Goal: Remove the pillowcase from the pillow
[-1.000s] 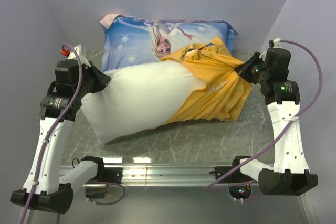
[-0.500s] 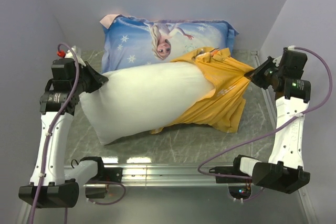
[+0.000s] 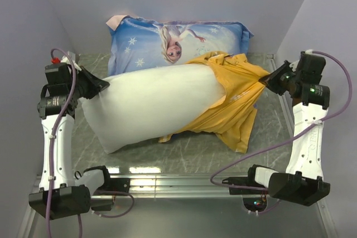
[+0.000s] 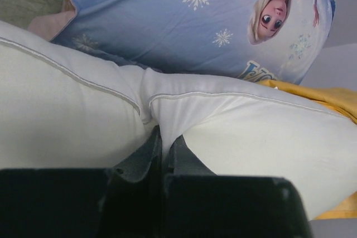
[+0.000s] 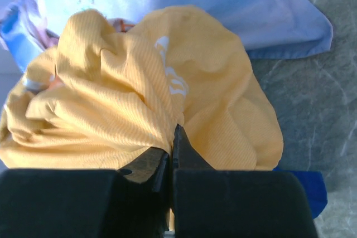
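The plump white pillow lies across the table, its left two thirds bare. The yellow-orange pillowcase still wraps its right end, bunched and stretched toward the right. My left gripper is shut on the pillow's left edge; a pinch of white pillow fabric sits between the closed jaws of this gripper. My right gripper is shut on the pillowcase; the yellow pillowcase fills the right wrist view, gathered into the closed gripper.
A blue Elsa-printed pillow leans against the back wall just behind the white one. Grey walls close in on both sides. The marble tabletop shows in front of the pillows, with a metal rail at the near edge.
The left gripper has pulled the pillow leftward, and the right gripper moved right with the pillowcase. More white pillow is bare now, and the case has slid toward the right end.
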{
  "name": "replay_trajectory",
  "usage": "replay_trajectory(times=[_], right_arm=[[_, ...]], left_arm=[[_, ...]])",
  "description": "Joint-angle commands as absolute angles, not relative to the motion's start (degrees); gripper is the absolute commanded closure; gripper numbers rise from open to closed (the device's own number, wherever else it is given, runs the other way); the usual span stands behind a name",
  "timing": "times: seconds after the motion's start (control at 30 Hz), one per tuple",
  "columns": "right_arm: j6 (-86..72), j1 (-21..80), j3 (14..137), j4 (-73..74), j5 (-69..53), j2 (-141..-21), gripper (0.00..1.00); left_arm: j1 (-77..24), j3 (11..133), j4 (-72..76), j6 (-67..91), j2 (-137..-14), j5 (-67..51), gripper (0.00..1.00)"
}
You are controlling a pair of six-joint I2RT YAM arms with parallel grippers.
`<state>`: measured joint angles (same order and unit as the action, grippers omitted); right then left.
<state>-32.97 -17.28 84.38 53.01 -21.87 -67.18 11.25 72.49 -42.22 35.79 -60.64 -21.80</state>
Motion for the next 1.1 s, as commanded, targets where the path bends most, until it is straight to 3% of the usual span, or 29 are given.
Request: replay_trajectory(times=[0.0, 0.23, 0.37, 0.47, 0.5, 0.57, 0.6, 0.7, 0.83, 1.07], right_arm=[[-30.3, -14.5, 83.6, 40.0, -0.1, -66.3, 1.00], [-32.5, 9.8, 69.7, 32.7, 13.8, -63.8, 0.75], [-31.6, 20.1, 67.5, 31.4, 20.6, -63.7, 0.46], [-31.4, 30.6, 67.1, 31.9, 27.8, -61.7, 0.32], [-31.6, 34.0, 66.5, 31.8, 28.7, -60.2, 0.30], [-33.8, 41.2, 63.7, 32.7, 34.3, -59.0, 0.23], [-34.7, 42.6, 60.5, 31.5, 34.3, -57.6, 0.22], [-38.0, 49.6, 55.2, 29.4, 35.0, -54.4, 0.18], [-44.0, 56.5, 48.1, 28.5, 38.2, -53.3, 0.17], [-51.0, 66.4, 44.7, 25.8, 39.8, -57.6, 0.16]], left_arm=[[17.4, 72.0, -31.2, 33.3, -61.1, -7.8, 1.00], [5.6, 67.9, -31.6, 29.1, -64.2, -0.1, 1.00], [3.2, 64.3, -29.5, 27.9, -65.5, 3.0, 1.00], [2.5, 63.3, -28.1, 28.0, -65.5, 2.6, 0.73], [2.2, 63.7, -28.0, 27.7, -65.4, 2.5, 0.58], [1.4, 64.2, -27.3, 27.1, -64.9, 2.2, 0.45], [1.3, 65.4, -27.2, 26.7, -63.9, 2.2, 0.38], [0.8, 69.9, -27.4, 24.8, -62.5, 2.9, 0.32], [0.3, 78.3, -31.5, 22.9, -62.6, 6.2, 0.30], [-7.4, 81.9, -33.8, 23.1, -62.1, 7.7, 0.27]])
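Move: The right hand already grips a drawn-out corner of the yellow pillowcase, whose middle lies about 12 cm to its left, 6 cm back and 12 cm lower. The white pillow's middle is some 38 cm left and 8 cm back of that hand. The left hand still pinches the white pillow's far-left corner, with its middle about 18 cm right and 6 cm back; the blue Elsa pillow sits 29 cm right and 15 cm ahead of this hand. Right hand releases the pillowcase, swinging about 20 cm left, down and back; left hand sinks, frees pillow, rises. ##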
